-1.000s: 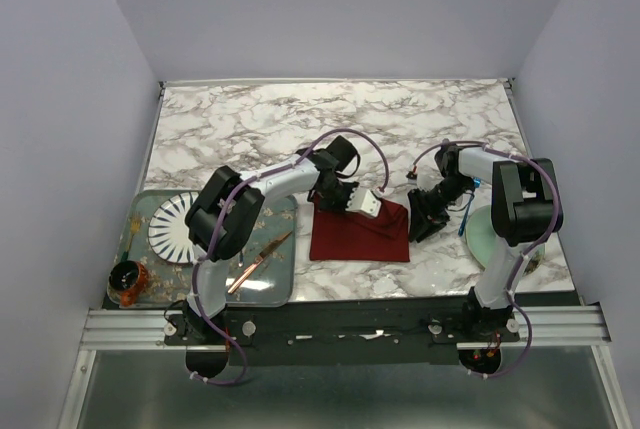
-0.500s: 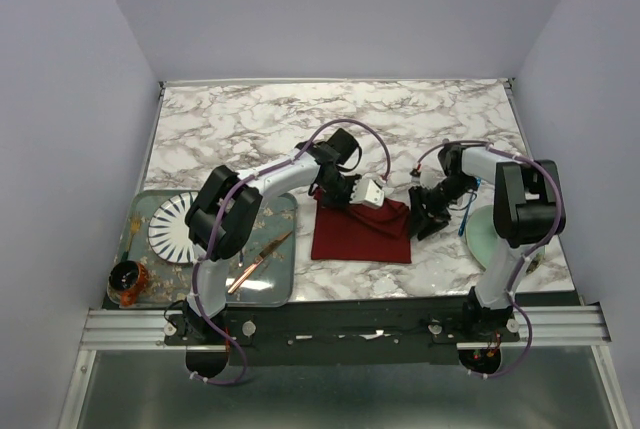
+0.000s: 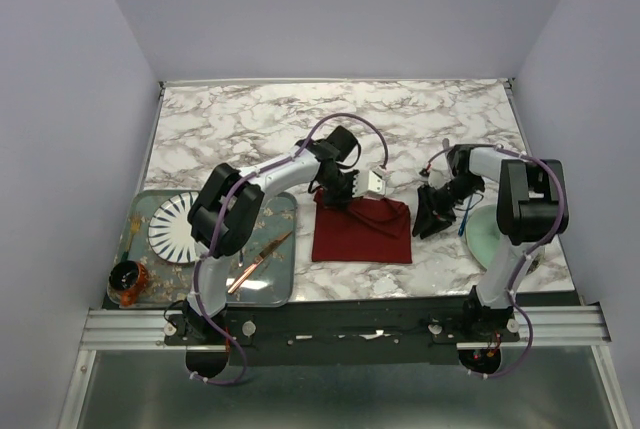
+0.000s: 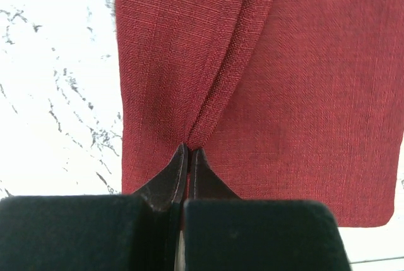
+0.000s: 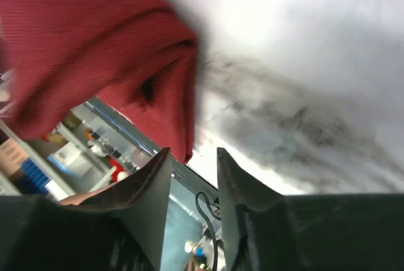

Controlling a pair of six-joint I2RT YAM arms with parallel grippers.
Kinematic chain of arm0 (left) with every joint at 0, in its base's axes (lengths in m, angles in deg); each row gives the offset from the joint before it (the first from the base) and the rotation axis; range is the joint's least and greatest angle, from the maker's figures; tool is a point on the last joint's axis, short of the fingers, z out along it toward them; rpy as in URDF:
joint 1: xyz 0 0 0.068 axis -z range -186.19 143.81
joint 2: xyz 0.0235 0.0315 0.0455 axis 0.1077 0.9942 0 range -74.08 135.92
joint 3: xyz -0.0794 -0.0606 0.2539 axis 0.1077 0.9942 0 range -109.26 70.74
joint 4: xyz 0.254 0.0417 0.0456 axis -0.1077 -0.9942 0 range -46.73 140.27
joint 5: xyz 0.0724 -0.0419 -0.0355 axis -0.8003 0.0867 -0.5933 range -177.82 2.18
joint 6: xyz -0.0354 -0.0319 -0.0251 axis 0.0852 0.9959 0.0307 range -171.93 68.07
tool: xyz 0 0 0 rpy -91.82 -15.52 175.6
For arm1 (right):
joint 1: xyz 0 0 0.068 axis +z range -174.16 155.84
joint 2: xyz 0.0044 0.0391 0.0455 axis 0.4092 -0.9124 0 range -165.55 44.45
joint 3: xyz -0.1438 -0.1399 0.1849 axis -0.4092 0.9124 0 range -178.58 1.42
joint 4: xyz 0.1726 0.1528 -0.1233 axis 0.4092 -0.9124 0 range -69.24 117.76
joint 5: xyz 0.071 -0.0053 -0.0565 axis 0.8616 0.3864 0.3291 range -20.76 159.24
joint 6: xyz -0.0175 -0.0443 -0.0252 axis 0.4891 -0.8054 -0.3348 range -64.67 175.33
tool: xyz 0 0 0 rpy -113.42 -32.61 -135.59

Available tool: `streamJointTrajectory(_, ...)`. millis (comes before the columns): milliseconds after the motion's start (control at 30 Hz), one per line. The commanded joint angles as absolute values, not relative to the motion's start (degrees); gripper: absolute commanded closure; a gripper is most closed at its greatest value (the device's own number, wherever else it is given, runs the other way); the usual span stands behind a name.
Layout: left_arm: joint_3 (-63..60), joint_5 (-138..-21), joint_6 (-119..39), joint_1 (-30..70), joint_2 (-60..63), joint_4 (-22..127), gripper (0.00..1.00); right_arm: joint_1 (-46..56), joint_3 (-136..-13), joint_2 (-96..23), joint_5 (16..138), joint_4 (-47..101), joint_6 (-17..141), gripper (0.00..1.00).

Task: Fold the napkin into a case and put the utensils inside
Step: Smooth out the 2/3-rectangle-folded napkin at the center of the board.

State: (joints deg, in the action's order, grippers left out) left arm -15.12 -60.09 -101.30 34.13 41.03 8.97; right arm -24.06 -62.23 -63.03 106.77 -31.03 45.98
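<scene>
The dark red napkin (image 3: pixel 361 233) lies folded on the marble table between the two arms. My left gripper (image 3: pixel 337 199) is at its far left corner. In the left wrist view the gripper (image 4: pixel 189 150) is shut on a raised pleat of the napkin (image 4: pixel 297 88). My right gripper (image 3: pixel 426 219) is at the napkin's right edge, open. In the right wrist view a napkin (image 5: pixel 95 37) corner hangs just past the open right gripper (image 5: pixel 193 155), not pinched. A slim blue-handled fork (image 3: pixel 467 216) shows right of the right gripper. The other utensil is hidden.
A pale green plate (image 3: pixel 491 239) sits at the right table edge under the right arm. A tray (image 3: pixel 281 287) on the left holds a white striped plate (image 3: pixel 171 226) and a copper knife (image 3: pixel 258 261). A dark jar (image 3: pixel 127 280) stands at the tray's front left.
The left gripper has stayed closed on the napkin's far left corner and lifted a little. The right gripper has shifted slightly right, and the napkin's right side lies flatter.
</scene>
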Motion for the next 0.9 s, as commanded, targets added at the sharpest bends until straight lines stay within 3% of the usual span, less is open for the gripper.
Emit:
streamJointTrajectory(0, -18.1, -57.4, -95.5, 33.1, 42.2, 9.1, 1.00, -23.9, -61.7, -67.3, 108.3, -30.5, 47.2, 0.59)
streamJointTrajectory(433, -18.6, -54.2, -87.1, 32.6, 42.1, 10.4, 1.00, -23.9, -63.3, -70.5, 110.9, -29.0, 48.8, 0.78)
streamJointTrajectory(867, -15.2, -54.2, -85.9, 35.5, 41.1, 11.3, 1.00, -23.9, -63.6, -70.7, 111.4, -29.4, 48.6, 0.79)
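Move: The left hand still pinches the napkin's far edge a few centimetres above the board, with the napkin middle about 5 cm back, 4 cm to its right and 3 cm below, and the far right corner some 14 cm to its right, level. The half-open right hand has the napkin's right edge about 3 cm to its left and 2 cm below, the blue fork 10 cm right and 6 cm ahead, and the green plate 15 cm right, about level. The right hand sinks about 2 cm beside the napkin's right edge, tipping slightly, then eases 1 cm left towards it as its fingers close to roughly half their gap and take the edge between the tips. Keeping its pinch, the left hand lifts the far edge about 1 cm, goes a little forward, then draws back and to the right by 1 to 1.5 cm, while the wrist turns some 10 degrees counter-clockwise. ##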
